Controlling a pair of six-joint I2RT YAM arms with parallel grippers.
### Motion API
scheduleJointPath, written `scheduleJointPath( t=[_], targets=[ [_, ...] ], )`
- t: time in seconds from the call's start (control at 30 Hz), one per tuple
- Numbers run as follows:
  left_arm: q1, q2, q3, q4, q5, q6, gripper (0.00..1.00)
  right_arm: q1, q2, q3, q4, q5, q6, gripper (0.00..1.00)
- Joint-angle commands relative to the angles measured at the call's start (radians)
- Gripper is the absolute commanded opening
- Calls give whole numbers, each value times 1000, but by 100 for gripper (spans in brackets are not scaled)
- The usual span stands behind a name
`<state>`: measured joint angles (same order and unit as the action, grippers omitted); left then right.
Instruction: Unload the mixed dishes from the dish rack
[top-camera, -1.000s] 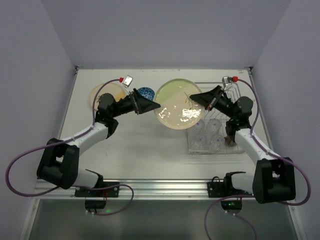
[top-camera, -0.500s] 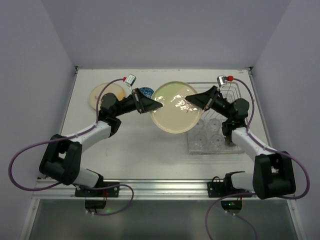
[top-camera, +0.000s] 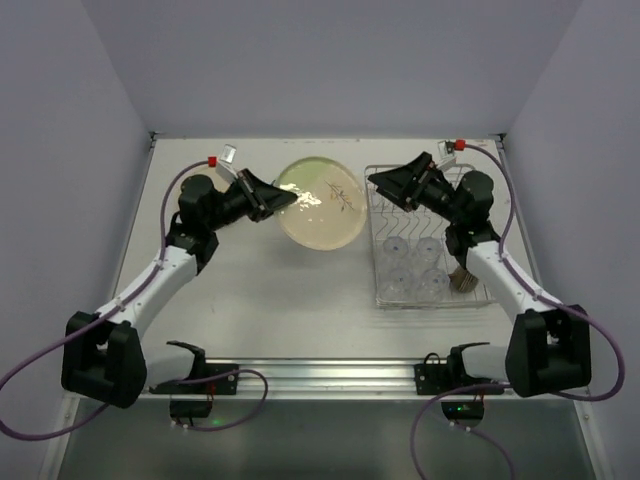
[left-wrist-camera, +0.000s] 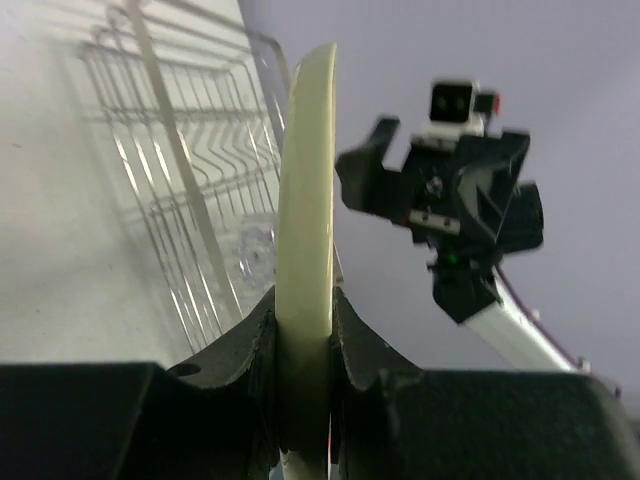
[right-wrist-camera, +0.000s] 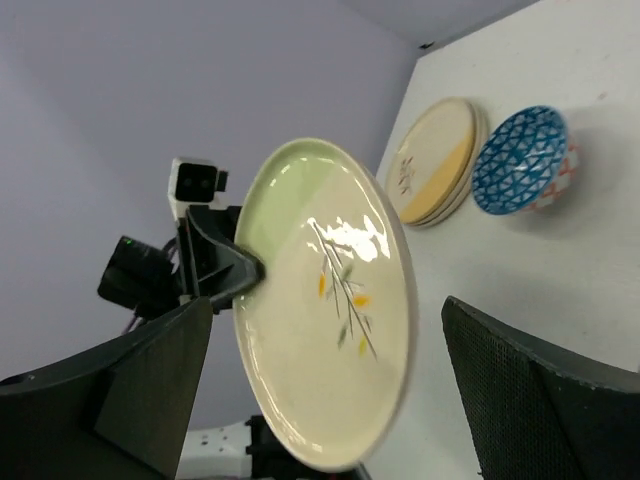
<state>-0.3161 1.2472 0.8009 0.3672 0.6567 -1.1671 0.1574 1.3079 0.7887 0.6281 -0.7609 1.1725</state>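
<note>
A large cream plate (top-camera: 322, 203) with a green patch and a sprig pattern hangs tilted over the table's middle. My left gripper (top-camera: 280, 199) is shut on its left rim; in the left wrist view the plate (left-wrist-camera: 306, 180) stands edge-on between the fingers (left-wrist-camera: 250, 345). My right gripper (top-camera: 381, 184) is open just right of the plate, apart from it, at the wire dish rack's (top-camera: 470, 215) far left corner. Several clear glasses (top-camera: 412, 265) and a dark cup (top-camera: 462, 280) stay in the rack. The right wrist view shows the plate (right-wrist-camera: 330, 310) held by the left gripper (right-wrist-camera: 215, 265).
In the right wrist view a stack of cream plates (right-wrist-camera: 435, 160) lies flat on the table at the far left, with a blue-patterned bowl (right-wrist-camera: 520, 160) beside it. In the top view my left arm and the held plate hide the bowl and part of the stack. White walls close in the table's sides and back.
My left gripper shut on the plate and carried it left, away from the rack. My right gripper let go of the plate, opened wide and stayed nearly in place.
</note>
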Motion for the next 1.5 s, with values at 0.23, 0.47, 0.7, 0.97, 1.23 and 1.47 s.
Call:
scheduleJointPath(
  t=[0.23, 0.47, 0.7, 0.97, 1.23, 1.47],
  targets=[
    [518, -60, 91, -119, -146, -153, 0, -2, -356, 83, -705, 498, -432, 99],
    [667, 116, 57, 73, -292, -151, 0, -10, -755, -123, -656, 388, -370, 99],
    [677, 302, 99, 222, -279, -108, 0, -10, -932, -132, -777, 290, -430, 99],
    [680, 388, 34, 295, -285, -86, 0, -10, -980, -146, -821, 279, -461, 99],
    [678, 462, 12, 320, -267, -65, 25, -10, -1003, -132, -880, 298, -494, 99],
    [664, 469, 38, 202, -293, 15, 53, -9, -1021, -111, -926, 336, -519, 99]
  ],
)
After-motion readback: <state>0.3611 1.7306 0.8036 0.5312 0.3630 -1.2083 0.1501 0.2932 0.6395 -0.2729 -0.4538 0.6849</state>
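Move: The left hand already holds the last plate, pinched by its rim. The plate stack it is bound for lies about 20 cm ahead of the left hand, 24 cm to its left and 22 cm below; the blue bowl stands level with the stack but only 2 cm to the left of the hand. From the right hand, already empty, the stack is about 17 cm ahead and 43 cm left, and the upturned glasses are some 4 cm back, 13 cm right and 20 cm below. The left hand swings the plate fast to the left, about 30 cm and some 15 cm forward, turning counter-clockwise by 55 degrees or so until its fingers point forward and slightly down, then sinks steeply to the plate stack and at the end opens its fingers partway, the upper one clear of the plate and the lower one still under its rim. Meanwhile the right hand, wide open throughout, draws about 16 cm back towards its base and a little to the right, in over the rack, rising and then sinking again as it turns clockwise. ##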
